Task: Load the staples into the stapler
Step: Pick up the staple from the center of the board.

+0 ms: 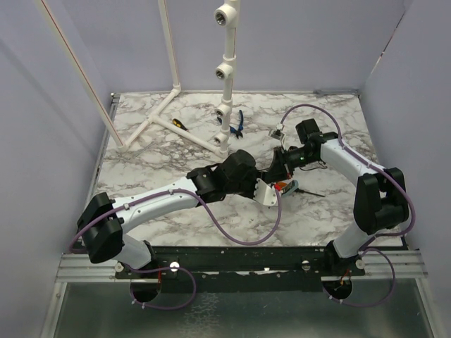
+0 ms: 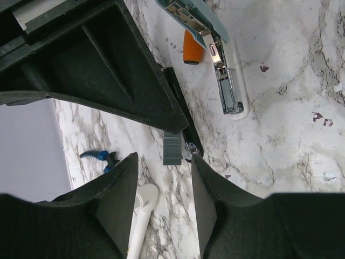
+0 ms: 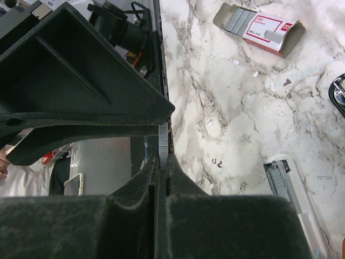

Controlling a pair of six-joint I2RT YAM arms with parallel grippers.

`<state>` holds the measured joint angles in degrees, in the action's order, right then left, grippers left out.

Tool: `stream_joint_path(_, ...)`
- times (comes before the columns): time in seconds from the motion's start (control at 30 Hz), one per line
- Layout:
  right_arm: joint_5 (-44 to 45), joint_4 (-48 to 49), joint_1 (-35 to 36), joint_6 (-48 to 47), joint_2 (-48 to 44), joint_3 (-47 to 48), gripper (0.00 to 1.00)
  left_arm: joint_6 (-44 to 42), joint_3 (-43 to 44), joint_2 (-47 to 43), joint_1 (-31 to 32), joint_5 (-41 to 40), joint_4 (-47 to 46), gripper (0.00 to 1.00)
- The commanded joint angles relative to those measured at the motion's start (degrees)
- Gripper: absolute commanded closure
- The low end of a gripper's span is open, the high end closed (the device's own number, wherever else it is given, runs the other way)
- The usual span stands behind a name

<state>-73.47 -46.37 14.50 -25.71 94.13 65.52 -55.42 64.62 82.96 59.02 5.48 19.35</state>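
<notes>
My right gripper (image 3: 163,159) is shut on a short silvery strip of staples (image 3: 163,141), pinched upright at its fingertips. In the left wrist view that strip (image 2: 172,150) hangs beside the metal end of the slim black tool (image 2: 182,116), which lies on the marble partly under the right gripper's finger. My left gripper (image 2: 164,162) is open, its tips either side of the strip's lower end without touching it. The white and red staple box (image 3: 261,28) lies open, with grey strips showing. In the top view both grippers (image 1: 268,179) meet mid-table.
A pale teal and white stapler (image 2: 225,81) with a metal channel lies opened beside an orange handle (image 2: 191,48). Blue pliers (image 1: 236,125), a yellow screwdriver (image 1: 180,123) and a white pipe frame (image 1: 184,132) lie further back. Purple walls enclose the table.
</notes>
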Motion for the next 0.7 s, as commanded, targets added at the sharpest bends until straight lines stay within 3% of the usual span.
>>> stream_joint_path(0.0, -2.2, -1.4, -0.1, 0.0, 0.9, 1.5, 0.95, -0.7, 0.8, 1.0, 0.6, -0.9, -0.2, 0.58)
stream_joint_path(0.67, -2.4, -2.0, -0.1, -0.4, 1.3, 1.7, 0.96, -1.8, 0.5, 1.4, 1.4, -2.9, -0.2, 0.75)
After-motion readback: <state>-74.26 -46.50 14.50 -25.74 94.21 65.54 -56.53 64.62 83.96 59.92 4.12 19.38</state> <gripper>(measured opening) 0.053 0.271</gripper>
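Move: The staple strip stands out of my right fingertips, its middle about 1 cm right of my left hand point and 1 cm below, level in depth; from my right hand it lies roughly 2 cm left and 1 cm lower. On the table, some 12 cm below my left hand, the open teal stapler sits about 5 cm right and 3 cm back, and the black stapler about 2 cm ahead and 1 cm right. I close my left fingers around the free end of the staple strip, from about half open to roughly a quarter, one fingertip on each side, while that hand sinks only some 0.5 cm. My right hand stays put and keeps its pinch on the strip's other end. Whether my left pads already touch can't be made out. ##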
